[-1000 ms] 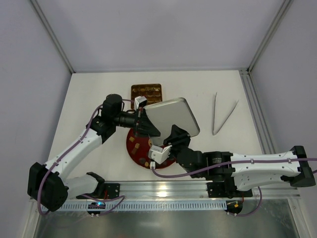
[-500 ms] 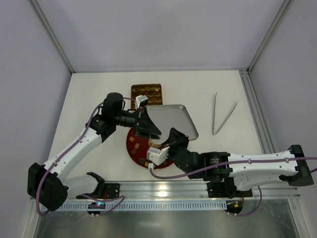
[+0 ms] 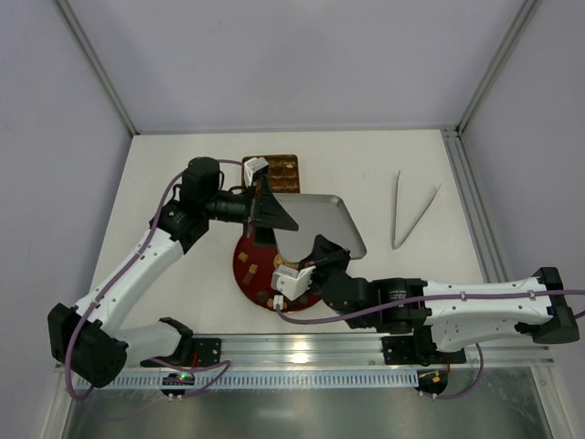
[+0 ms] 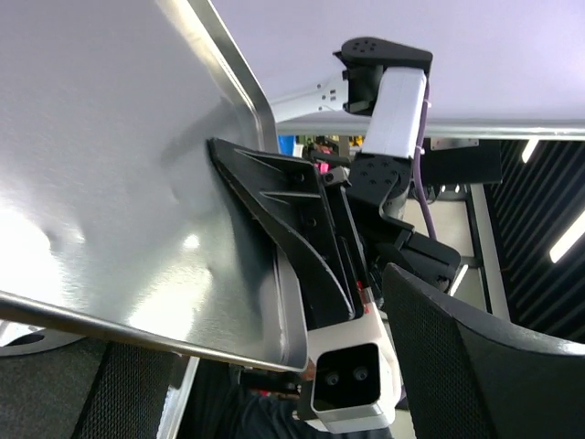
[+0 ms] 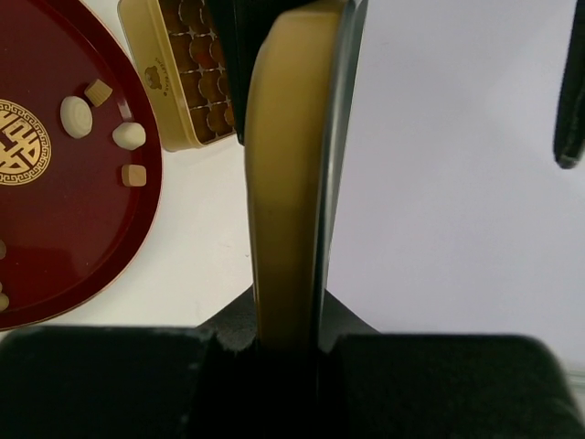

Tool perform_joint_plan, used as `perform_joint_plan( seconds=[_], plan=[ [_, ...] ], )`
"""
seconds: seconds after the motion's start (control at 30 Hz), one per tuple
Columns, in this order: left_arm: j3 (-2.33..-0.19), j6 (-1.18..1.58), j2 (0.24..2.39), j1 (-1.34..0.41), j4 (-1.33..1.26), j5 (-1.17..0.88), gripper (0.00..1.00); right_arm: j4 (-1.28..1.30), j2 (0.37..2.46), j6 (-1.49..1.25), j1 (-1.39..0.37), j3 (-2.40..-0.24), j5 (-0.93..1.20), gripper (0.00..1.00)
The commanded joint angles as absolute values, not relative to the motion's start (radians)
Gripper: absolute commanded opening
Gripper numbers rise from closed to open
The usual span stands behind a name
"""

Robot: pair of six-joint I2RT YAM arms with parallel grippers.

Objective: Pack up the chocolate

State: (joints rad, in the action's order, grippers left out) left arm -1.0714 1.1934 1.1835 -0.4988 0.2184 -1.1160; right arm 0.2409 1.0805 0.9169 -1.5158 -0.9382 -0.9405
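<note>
Chocolate pieces (image 5: 76, 116) in cream and tan lie on the red round plate (image 5: 55, 238), and more fill the gridded gold box (image 5: 187, 82). In the top view the box (image 3: 274, 170) sits behind the plate (image 3: 245, 274). A lid (image 3: 320, 219) with a silver inside and a gold outside hangs tilted above the plate's far side. My right gripper (image 3: 315, 249) is shut on its near edge (image 5: 288, 183). My left gripper (image 3: 274, 212) stands open at the lid's left edge (image 4: 110, 183), its fingers wide apart on either side of the rim.
A pair of metal tongs (image 3: 411, 210) lies on the white table at the right. A metal rail (image 3: 468, 201) runs along the right side, and enclosure walls stand left, right and behind.
My left gripper has opened, let go of the lid and drawn back slightly up-left. The lid has tipped lower. The right gripper closed on the lid's edge and stays there.
</note>
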Motion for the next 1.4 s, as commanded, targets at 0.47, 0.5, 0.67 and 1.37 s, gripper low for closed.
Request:
perform_joint_plan(
  seconds=[0.47,0.5,0.67,1.37],
  plan=[
    [-1.226,1.068,1.247,-0.315,0.359,-1.017,0.89,0.354,1.055,0.729,-1.482,-1.028,-0.991,0.04],
    [-1.251,1.072,1.252,-0.29,0.354,-1.017,0.89,0.373,1.055,0.709,-1.479,-1.041,-0.977,0.04],
    [-1.304,1.074,1.275,-0.212,0.338,-0.97,0.89,0.563,1.087,0.511,-1.393,-1.171,-0.841,0.04],
    [-1.428,0.772,1.385,-0.032,0.495,-0.441,0.87,0.163,1.566,-0.521,-0.476,-1.54,0.736,0.04]
  ],
)
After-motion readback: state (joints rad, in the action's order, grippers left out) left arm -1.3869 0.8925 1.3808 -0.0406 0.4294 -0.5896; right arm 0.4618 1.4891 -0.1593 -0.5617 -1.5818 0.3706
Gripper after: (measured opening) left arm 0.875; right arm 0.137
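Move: Some 29 cm ahead of the right hand, 13 cm to its left and about 27 cm below it sits the open chocolate box, where the lid pinched in that hand is being taken. The red plate's middle lies about 7 cm ahead of the right hand, 9 cm to its left and 28 cm below. From the empty, open left hand the box is roughly 31 cm ahead, 6 cm to the left and 31 cm lower. Keeping its pinch on the lid's edge, the right hand first drifts a couple of centimetres right, then swings forward towards the box, about 15 cm with a rise of some 5 cm, rolling its left side up and tipping down, roughly 80 degrees in all, to turn the lid over. The left hand, fingers still wide open, clears away from the lid, 22 cm forward and 14 cm left, swivelling some 50 degrees, mostly counter-clockwise. ##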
